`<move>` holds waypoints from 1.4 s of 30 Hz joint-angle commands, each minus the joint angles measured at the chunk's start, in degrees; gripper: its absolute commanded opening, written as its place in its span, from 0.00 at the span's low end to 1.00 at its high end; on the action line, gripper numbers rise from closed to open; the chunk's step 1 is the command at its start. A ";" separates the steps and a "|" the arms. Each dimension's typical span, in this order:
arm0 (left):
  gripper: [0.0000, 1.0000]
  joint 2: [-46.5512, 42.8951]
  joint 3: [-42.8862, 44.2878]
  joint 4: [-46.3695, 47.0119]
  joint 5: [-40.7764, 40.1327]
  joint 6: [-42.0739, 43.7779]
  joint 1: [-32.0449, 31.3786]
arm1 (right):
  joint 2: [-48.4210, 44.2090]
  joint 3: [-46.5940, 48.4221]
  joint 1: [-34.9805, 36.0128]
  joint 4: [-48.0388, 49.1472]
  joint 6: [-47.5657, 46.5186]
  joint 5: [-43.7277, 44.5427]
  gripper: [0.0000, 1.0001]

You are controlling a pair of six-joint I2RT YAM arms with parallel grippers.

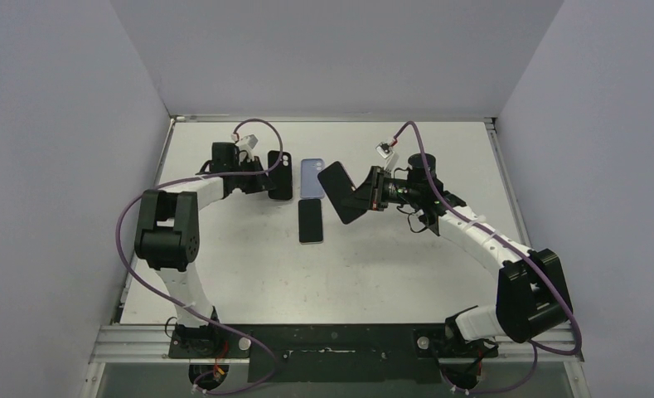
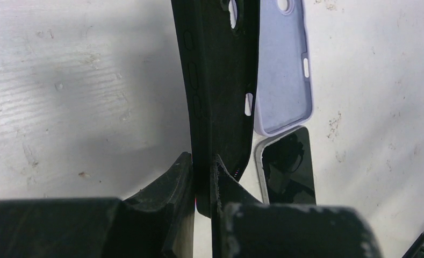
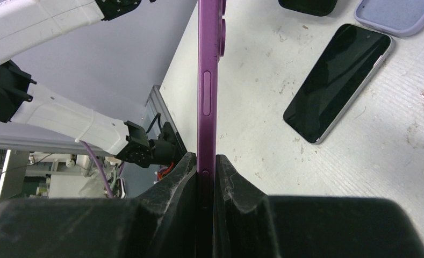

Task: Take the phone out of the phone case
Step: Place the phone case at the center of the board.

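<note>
My left gripper [image 1: 261, 176] is shut on an empty black phone case [image 1: 279, 175] and holds it by its edge at the table's back left; in the left wrist view the black case [image 2: 220, 80] runs up from between my fingertips [image 2: 203, 177]. My right gripper [image 1: 366, 192] is shut on a purple phone [image 1: 337, 191], held tilted above the table; in the right wrist view the purple phone [image 3: 208, 80] shows edge-on between my fingertips [image 3: 205, 172]. The phone and the black case are apart.
A lilac case [image 1: 312, 179] lies at the back middle, also in the left wrist view [image 2: 282, 64] and the right wrist view [image 3: 397, 13]. A silver-edged phone [image 1: 311, 220] lies screen up just in front of it, also seen from both wrists [image 2: 287, 166] [image 3: 338, 80].
</note>
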 commanded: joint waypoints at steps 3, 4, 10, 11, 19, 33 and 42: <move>0.00 6.38 7.45 0.30 6.76 1.87 1.03 | -3.50 2.30 -0.82 2.50 -1.19 0.29 0.00; 0.00 7.28 8.24 0.03 7.34 1.85 1.11 | -3.50 2.28 -0.91 2.37 -1.19 0.32 0.00; 0.00 11.20 10.37 -0.22 9.67 -0.15 1.42 | -3.28 2.39 -1.12 2.35 -1.14 0.59 0.00; 0.00 11.56 10.47 -0.26 9.47 -0.37 1.49 | -3.20 2.43 -1.17 2.35 -1.19 0.65 0.00; 0.11 14.08 12.44 -1.63 9.38 -1.19 1.77 | -2.33 2.74 -1.18 2.35 -1.61 0.52 0.00; 0.52 13.35 13.69 -7.17 0.99 0.64 1.67 | -2.14 3.05 -1.18 2.51 -1.78 -0.03 0.00; 0.69 6.93 9.69 -7.13 -7.56 -5.69 1.15 | -2.42 1.65 -0.95 3.31 -1.81 2.30 0.00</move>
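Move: My left hand still pinches the black phone case by its left edge near the close end; the spot for it lies about 6 cm ahead, 5 cm right and 4 cm below. The lavender case lies roughly 12 cm right and 6 cm ahead, the silver phone about 12 cm right and 9 cm back, both some 4 cm lower. From my right hand that spot is about 23 cm ahead, 20 cm left and 20 cm below. I lower the black case onto the board beside the lavender case, sinking my left hand about 3.5 cm while easing some 2 cm forward and tipping the fingers down slightly, around 10 degrees. Then I open the fingers wide to let go of its edge, drifting another 1 to 2 cm forward and about 1 cm back up. ##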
